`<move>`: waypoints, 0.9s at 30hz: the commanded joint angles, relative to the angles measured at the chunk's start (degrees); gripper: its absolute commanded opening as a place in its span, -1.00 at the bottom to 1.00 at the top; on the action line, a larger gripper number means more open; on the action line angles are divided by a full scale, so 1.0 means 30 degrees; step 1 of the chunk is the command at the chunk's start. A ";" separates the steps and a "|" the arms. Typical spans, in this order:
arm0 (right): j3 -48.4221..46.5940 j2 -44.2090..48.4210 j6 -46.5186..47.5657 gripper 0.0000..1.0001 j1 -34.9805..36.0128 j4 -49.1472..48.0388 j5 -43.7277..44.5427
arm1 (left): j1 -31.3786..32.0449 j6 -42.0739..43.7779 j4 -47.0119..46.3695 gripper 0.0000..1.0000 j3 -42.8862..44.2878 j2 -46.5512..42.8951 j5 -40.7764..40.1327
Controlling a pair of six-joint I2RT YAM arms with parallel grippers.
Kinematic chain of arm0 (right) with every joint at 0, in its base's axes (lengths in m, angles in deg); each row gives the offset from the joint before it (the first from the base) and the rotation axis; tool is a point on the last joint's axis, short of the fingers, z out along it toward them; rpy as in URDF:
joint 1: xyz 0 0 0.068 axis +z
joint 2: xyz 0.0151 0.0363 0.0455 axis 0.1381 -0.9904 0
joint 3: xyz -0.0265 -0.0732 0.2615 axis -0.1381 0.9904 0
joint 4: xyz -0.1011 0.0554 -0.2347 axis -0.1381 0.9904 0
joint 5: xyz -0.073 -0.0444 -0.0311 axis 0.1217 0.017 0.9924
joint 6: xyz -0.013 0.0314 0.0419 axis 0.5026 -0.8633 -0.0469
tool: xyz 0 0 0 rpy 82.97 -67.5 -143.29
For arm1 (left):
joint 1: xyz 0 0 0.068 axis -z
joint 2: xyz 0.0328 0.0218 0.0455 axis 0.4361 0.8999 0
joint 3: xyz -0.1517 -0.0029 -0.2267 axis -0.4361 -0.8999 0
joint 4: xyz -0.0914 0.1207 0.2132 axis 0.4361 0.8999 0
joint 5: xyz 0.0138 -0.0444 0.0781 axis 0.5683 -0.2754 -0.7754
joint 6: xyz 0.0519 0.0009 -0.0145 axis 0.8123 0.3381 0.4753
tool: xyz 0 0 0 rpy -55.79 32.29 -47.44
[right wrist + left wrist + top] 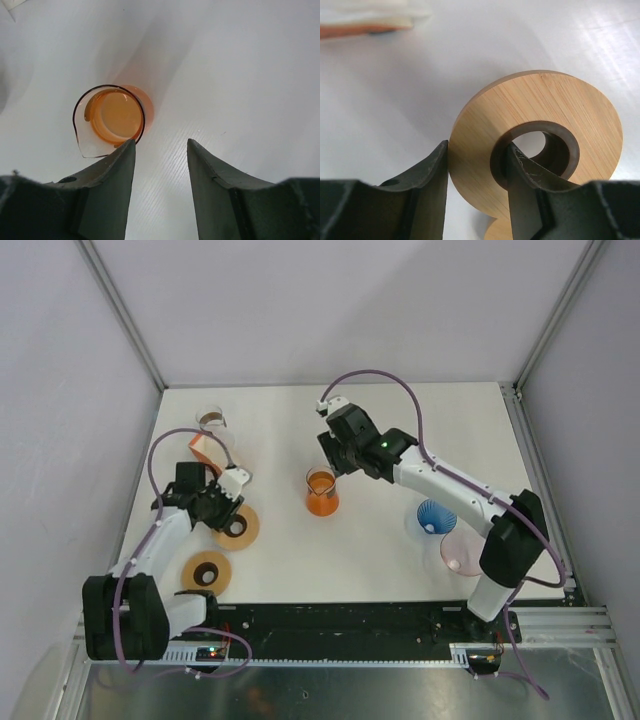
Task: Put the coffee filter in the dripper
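Note:
A pale coffee filter (203,447) leans in an orange holder at the back left; in the left wrist view the coffee filter (365,17) is a blurred strip at the top. A blue ribbed dripper (436,515) and a pink dripper (462,552) stand at the right, by the right arm. My left gripper (231,517) (479,145) is shut on a wooden ring (248,532) (545,105), one finger on its outer edge and one inside its dark collar. My right gripper (329,464) (161,141) hangs open and empty just behind an orange glass carafe (322,492) (112,117).
A second wooden ring (207,571) lies near the left arm's base. A small glass (212,420) with a brown rim stands at the back left. The white table (400,570) ends in a metal rail at the front, and grey walls close in the sides and back.

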 commanded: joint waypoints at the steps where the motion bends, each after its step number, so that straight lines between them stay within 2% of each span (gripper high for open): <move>1: 0.0219 0.1317 -0.0258 0.02 0.0010 -0.0076 0.0679 | 0.1544 -0.0731 0.1962 -1.00 0.2222 -0.0784 0.1198; 5: 0.0667 0.1844 -0.0426 0.03 -0.0177 -0.0057 0.0739 | 0.2754 -0.1420 0.3227 -0.99 0.4344 -0.0401 0.1247; 11: 0.1430 0.2633 -0.0995 0.03 -0.0799 -0.0176 0.0499 | 0.6275 -0.2621 0.4332 -1.00 0.8087 0.0420 0.0967; 18: 0.2953 0.3979 -0.1886 0.04 -0.2216 -0.0319 0.0106 | 0.9220 -0.3626 0.4928 -1.00 1.3405 0.4438 -0.0041; 27: 0.5236 0.5837 -0.2399 0.05 -0.3896 -0.0365 -0.0281 | 1.1242 -0.3735 0.5421 -0.99 1.7387 0.9072 -0.0921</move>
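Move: The left hand already holds a wooden ring by its left rim; the orange carafe stands about 25 cm to its right and 6 cm ahead, with its middle near hand height. The paper filters lie some 17 cm ahead and 5 cm left of this hand, the second ring about 12 cm back and 3 cm left, both some 4 cm lower. From the right hand the carafe is about 6 cm left, 2 cm back and 14 cm below. Left hand carries the ring about 20 cm right and up towards the carafe; right hand clears 10 cm right. ##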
